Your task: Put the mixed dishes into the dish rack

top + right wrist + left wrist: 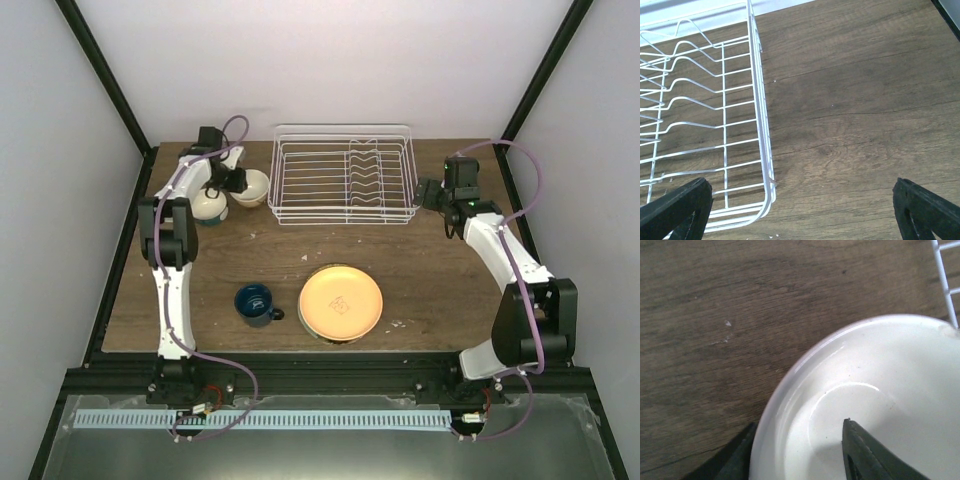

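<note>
My left gripper (232,181) is at the back left, open, its jaws astride the rim of the cream bowl (251,188). In the left wrist view, my left gripper (800,423) has one finger (862,452) inside the cream bowl (890,370), clear of its wall, and the other outside. A white bowl with a blue outside (208,205) sits just left of it. The white wire dish rack (343,218) stands at the back centre. My right gripper (426,194) hangs wide open at the rack's right end (762,125), holding nothing. A dark blue mug (257,304) and an orange-yellow plate (340,302) sit near the front.
A rack wire (942,275) shows just beyond the cream bowl. The enclosure walls close in the table at the back and on both sides. Bare wood (860,110) lies to the right of the rack. A few pale crumbs lie beside the plate.
</note>
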Available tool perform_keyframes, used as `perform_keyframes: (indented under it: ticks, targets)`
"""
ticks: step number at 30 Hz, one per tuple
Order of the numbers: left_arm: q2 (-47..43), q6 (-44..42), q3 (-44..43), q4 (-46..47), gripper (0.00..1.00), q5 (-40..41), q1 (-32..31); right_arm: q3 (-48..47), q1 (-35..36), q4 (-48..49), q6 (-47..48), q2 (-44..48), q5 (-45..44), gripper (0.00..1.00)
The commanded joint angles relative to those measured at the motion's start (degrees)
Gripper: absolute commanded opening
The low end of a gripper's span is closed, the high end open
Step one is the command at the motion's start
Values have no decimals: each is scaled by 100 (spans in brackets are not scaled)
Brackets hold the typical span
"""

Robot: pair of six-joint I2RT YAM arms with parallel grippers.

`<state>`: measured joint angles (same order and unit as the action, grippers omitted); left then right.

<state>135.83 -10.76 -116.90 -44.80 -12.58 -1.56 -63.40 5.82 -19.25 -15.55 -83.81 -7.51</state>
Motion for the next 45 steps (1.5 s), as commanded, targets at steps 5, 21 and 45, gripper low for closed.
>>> perform_keyframes:
  ticks: [5,21,45]
  targets:
    - [110,34,-6,-126,15,-159,-37,-262,24,25,-88,-39,56,100]
    - [-728,880,670,446,0,-353,641,379,47,935,242,636,926,100]
    - [-2469,1640,1624,1792,0,-1620,930,640,261,1668,441,758,2752,100]
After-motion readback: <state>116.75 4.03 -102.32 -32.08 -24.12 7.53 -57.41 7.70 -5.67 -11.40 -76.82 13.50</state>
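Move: The white bowl stands with its left rim already between the left gripper's half-closed fingers, its middle about 6 cm right of that hand, level with it and some 2 cm lower. The blue-and-white bowl is roughly 7 cm left of the hand and 5 cm back; the dish rack's middle is about 36 cm right and 4 cm ahead. From the right gripper, the white bowl lies some 49 cm left, 8 cm ahead and 15 cm down. Close the left fingers on the white bowl's rim, swing it low to the left, away from the rack, about 9 cm, then lift some 12 cm, easing partway back right while the wrist tilts up and left side down. Bring the open, empty right gripper left over the rack's right side and up about 5 cm, turning it counter-clockwise. ##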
